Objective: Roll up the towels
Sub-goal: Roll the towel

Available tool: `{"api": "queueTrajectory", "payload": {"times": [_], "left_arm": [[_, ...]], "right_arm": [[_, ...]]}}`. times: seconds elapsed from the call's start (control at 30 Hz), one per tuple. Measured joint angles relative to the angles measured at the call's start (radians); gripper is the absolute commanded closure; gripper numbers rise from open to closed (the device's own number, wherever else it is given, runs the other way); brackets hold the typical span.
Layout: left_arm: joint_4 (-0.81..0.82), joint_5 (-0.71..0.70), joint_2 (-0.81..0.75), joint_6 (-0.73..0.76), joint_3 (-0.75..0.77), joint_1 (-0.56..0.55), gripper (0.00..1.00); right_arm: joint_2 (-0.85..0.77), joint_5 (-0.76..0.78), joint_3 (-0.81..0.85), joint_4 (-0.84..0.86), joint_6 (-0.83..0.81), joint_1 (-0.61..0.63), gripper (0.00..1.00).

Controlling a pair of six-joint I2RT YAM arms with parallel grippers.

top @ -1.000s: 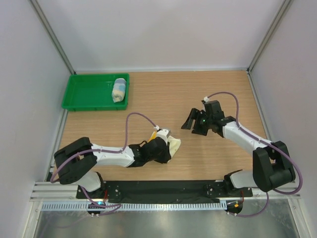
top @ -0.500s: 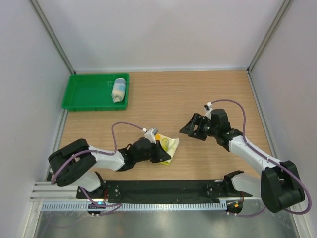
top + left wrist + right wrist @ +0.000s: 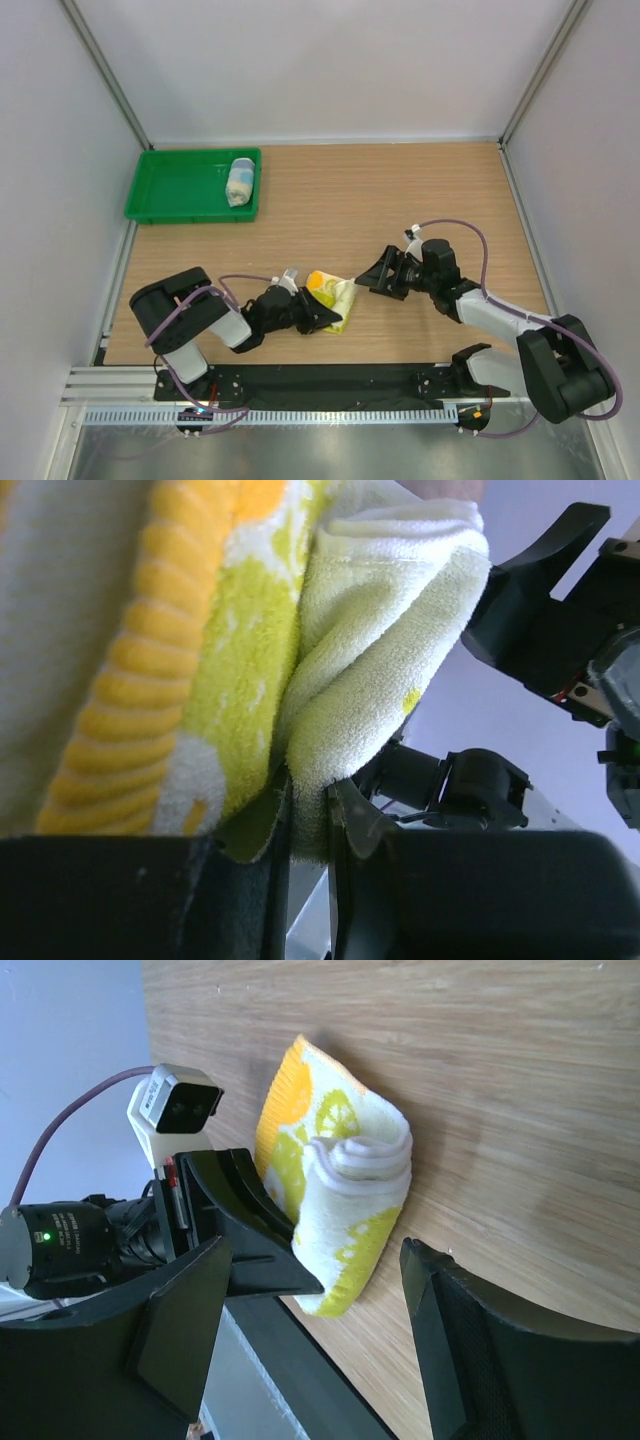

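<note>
The yellow-green and white towel (image 3: 335,294) with orange prints lies folded and bunched on the table near the front middle. My left gripper (image 3: 325,316) is shut on its near edge; in the left wrist view the towel (image 3: 330,670) fills about the left half of the frame and a fold sits pinched between the jaws (image 3: 310,820). My right gripper (image 3: 372,275) is open, just right of the towel, its jaws still short of the towel's end (image 3: 345,1190). The light blue and white towel (image 3: 240,181) lies rolled in the green tray (image 3: 180,185).
The green tray stands at the back left. Grey walls enclose the table on three sides. A black rail (image 3: 330,380) runs along the near edge, close to the towel.
My left gripper has stayed in place at the towel's edge. My right arm has swung down and left, its open gripper now near the towel's right end.
</note>
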Motion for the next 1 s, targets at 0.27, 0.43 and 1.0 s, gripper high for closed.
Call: {"api": "queueTrajectory", "payload": {"times": [0.27,0.43,1.0], "left_arm": [[0.074,-0.036,-0.005,-0.155,-0.085,0.007,1.0],[0.085,-0.039,-0.004,-0.208,-0.102,0.018,1.0],[0.19,-0.001,0.081,-0.254,-0.105,0.042,0.98]], "right_arm": [[0.134,0.013,-0.05,0.15,0.035,0.085,0.27],[0.225,0.048,-0.051,0.231,0.043,0.162,0.32],[0.507,0.053,-0.028,0.564,0.111,0.232,0.76]]}}
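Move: The right hand hovers open above the yellow towel's white rolled part, which lies some 6 cm to its left, 2 cm back and 6 cm below. The towel's orange corner is about 11 cm to its left, 2 cm ahead and 7 cm down. The left hand already grips the towel's near part; the white rolled part is about 4 cm ahead of it and 1 cm to its right, roughly at its height. Leftward and down, about 6 cm each way, the right hand comes onto the towel's white rolled part, drawing slightly back before easing forward again, and turning a little counter-clockwise. Late on, its open fingers close and pinch the roll from both sides. The left hand keeps its pinch on the near part, draws it some 2 cm left and tips down slightly. ##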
